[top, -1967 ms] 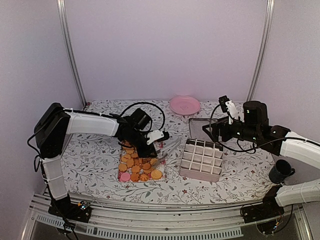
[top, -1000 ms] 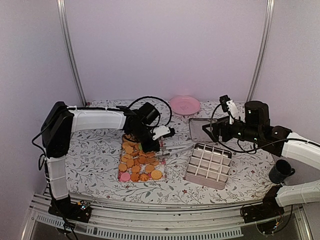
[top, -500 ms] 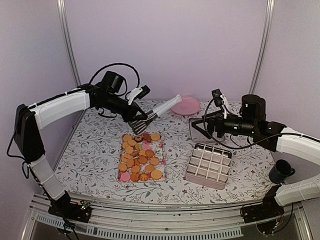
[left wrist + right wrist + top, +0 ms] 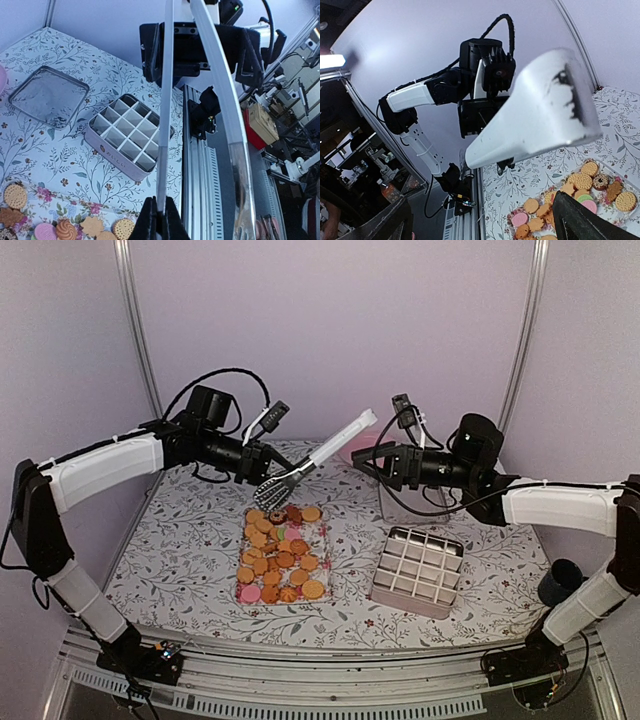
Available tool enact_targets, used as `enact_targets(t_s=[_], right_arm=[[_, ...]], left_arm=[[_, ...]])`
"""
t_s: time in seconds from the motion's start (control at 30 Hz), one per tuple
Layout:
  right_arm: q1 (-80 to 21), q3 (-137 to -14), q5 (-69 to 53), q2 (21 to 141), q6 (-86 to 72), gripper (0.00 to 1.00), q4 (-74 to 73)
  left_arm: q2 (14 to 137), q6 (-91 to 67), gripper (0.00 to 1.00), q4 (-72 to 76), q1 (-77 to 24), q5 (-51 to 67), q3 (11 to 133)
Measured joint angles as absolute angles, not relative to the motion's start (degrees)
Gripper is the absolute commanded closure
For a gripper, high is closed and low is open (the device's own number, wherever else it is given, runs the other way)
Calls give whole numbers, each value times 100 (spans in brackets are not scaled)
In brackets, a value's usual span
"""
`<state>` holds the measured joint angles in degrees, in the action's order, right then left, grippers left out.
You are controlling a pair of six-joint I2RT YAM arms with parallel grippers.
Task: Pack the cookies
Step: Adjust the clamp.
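The cookies point(image 4: 280, 552), mostly golden with a few pink and dark ones, lie on a flowered tray; they also show in the left wrist view point(image 4: 65, 227) and right wrist view point(image 4: 580, 187). My left gripper point(image 4: 262, 476) hangs above the tray's far end, shut on metal tongs point(image 4: 320, 455) near their head. In the left wrist view my fingers point(image 4: 160, 222) pinch one blade of the tongs point(image 4: 165, 100). The tongs' white handle end point(image 4: 540, 112) points at my right gripper point(image 4: 363, 462), which is open just beyond it with nothing between its fingers point(image 4: 585, 220).
A pink box with grid compartments point(image 4: 418, 570) stands right of the tray. Its square metal lid point(image 4: 392, 502) lies behind it, partly hidden by my right arm. A pink plate point(image 4: 350, 448) sits at the back. A black cup point(image 4: 560, 583) stands far right.
My left arm has lifted the tongs off the cookie tray, up and to the back. My right arm has swung left and up to the tongs' handle end.
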<state>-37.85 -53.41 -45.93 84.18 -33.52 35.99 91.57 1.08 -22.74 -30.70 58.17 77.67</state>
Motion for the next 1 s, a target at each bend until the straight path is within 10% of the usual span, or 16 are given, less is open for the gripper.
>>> enact_targets(t_s=[0.47, 1.0], right_arm=[[-4128, -5944, -4495, 9299, -4032, 1, 4810], [-4244, -6263, -4390, 9852, -4462, 38, 5516]], left_arm=[[9150, -432, 100, -1833, -3070, 6512, 7596], [9150, -464, 100, -1737, -2961, 6536, 7435]])
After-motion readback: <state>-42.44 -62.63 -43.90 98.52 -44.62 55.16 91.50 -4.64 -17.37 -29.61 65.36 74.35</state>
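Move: The clamp, still pinched near its head by the left hand, slants up and across towards the right hand. The middle of its handle lies about 6 cm left of the right fingers, 2 cm ahead and 2 cm above, and some 10 cm right of the left hand, 3 cm ahead and 4 cm above. Far below the right hand by some 26 cm, the compartment box sits about 10 cm to its right and 3 cm back; the cookies lie roughly 17 cm to its left and 4 cm ahead, a little lower. The right hand, fingers open and pointing left, reaches about 5 cm left and some 2.5 cm up to bring the clamp's handle between its fingers, rolling about 10 degrees with its left side rising; late in the reach the fingers begin closing around the handle and get about a third of the way. The left hand keeps its pinch near the clamp's head, easing about 1.5 cm back and tilting some 5 to 10 degrees early on, then holding nearly still to present the handle. ##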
